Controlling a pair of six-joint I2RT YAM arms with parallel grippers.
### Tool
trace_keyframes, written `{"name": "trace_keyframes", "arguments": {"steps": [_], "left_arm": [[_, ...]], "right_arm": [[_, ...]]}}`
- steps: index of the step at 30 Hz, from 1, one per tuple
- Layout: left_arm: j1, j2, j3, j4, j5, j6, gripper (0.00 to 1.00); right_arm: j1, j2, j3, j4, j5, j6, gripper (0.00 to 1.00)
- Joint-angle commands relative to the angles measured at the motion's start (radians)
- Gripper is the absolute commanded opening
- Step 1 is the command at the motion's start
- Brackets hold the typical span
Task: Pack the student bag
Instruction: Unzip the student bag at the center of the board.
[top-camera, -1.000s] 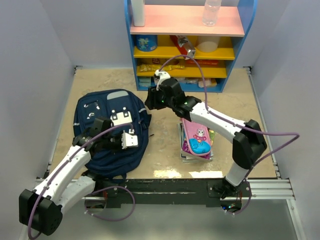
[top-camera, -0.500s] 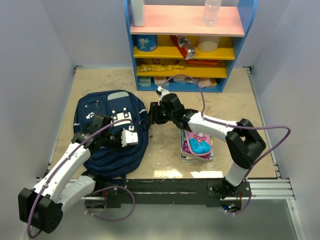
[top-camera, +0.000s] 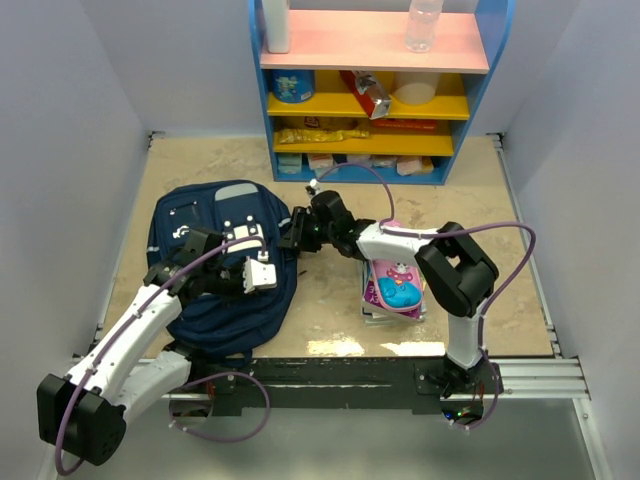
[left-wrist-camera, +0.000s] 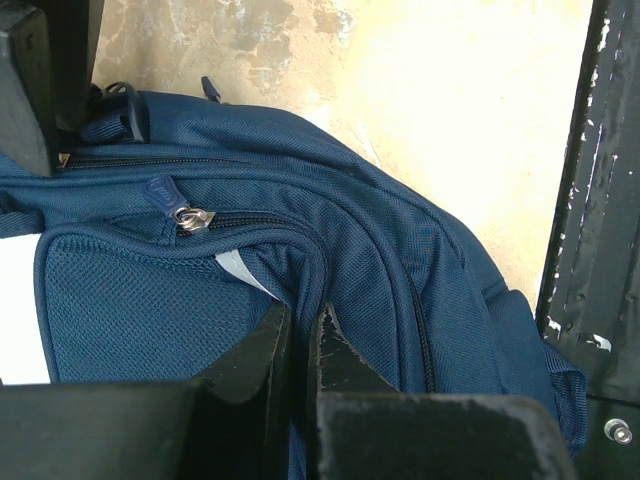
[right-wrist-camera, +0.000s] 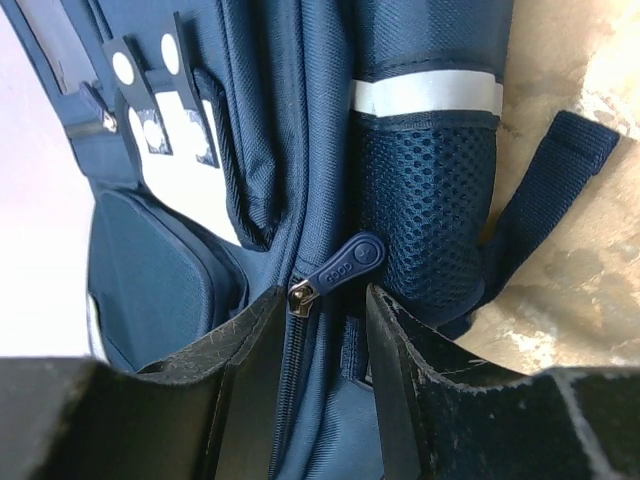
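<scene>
The student bag (top-camera: 215, 215), navy blue with white patches, lies flat on the left of the table. My left gripper (top-camera: 268, 276) rests on the bag's right half. In the left wrist view this gripper (left-wrist-camera: 303, 316) is shut on a raised fold of the bag (left-wrist-camera: 400, 260), beside a zipper slider (left-wrist-camera: 192, 220). My right gripper (top-camera: 296, 232) sits at the bag's right edge. In the right wrist view it (right-wrist-camera: 325, 297) is open, its jaws on either side of a blue zipper pull (right-wrist-camera: 347, 267), next to the mesh side pocket (right-wrist-camera: 425, 200).
A pink pencil case (top-camera: 397, 276) lies on a stack of books right of centre. A blue, yellow and pink shelf (top-camera: 370, 92) with snacks and a bottle (top-camera: 424, 24) stands at the back. Grey walls close both sides, and a black rail (top-camera: 330, 380) runs along the front.
My right arm has swung left and down from the table's middle to the bag's right edge, its jaws narrowing. The left gripper has stayed shut on the bag.
</scene>
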Motion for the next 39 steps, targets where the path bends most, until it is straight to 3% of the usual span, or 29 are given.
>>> {"name": "trace_keyframes", "arguments": {"steps": [1,15,25,30,31,34,39], "left_arm": [[-0.005,-0.028,0.020,0.031,0.065,-0.017,0.00],[-0.005,-0.044,0.012,0.031,0.075,-0.005,0.00],[-0.005,-0.055,0.007,0.037,0.079,-0.005,0.00],[-0.005,-0.055,0.013,0.037,0.085,-0.008,0.00],[-0.005,-0.054,0.013,0.040,0.085,-0.010,0.00],[-0.005,-0.054,0.018,0.046,0.085,-0.014,0.00],[-0.005,-0.049,0.023,0.061,0.085,-0.025,0.00]], "right_arm": [[0.007,-0.016,0.066,0.001,0.003,0.080,0.41],[0.009,0.036,0.108,0.008,0.040,0.129,0.35],[0.050,0.059,0.183,-0.152,0.176,-0.053,0.31],[0.064,0.087,0.250,-0.221,0.227,-0.123,0.19],[0.064,0.090,0.257,-0.230,0.227,-0.127,0.10],[0.064,0.081,0.260,-0.242,0.249,-0.136,0.00],[0.065,0.032,0.232,-0.258,0.295,-0.155,0.00]]}}
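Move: The student bag's zipper pull is just off the right hand's open fingertips, roughly 2 cm ahead, 2 cm left and 1 cm lower. The white label with snaps is about 9 cm to the hand's left, level fore and aft; the side pocket's reflective strip is some 6 cm ahead and 4 cm left, both about 2 cm below. From the left hand, the pull is about 16 cm ahead and 7 cm right, at about its height. Right hand arcs up and down about 3 cm forward-left, shutting at the zipper pull; left keeps pinching the fabric. ##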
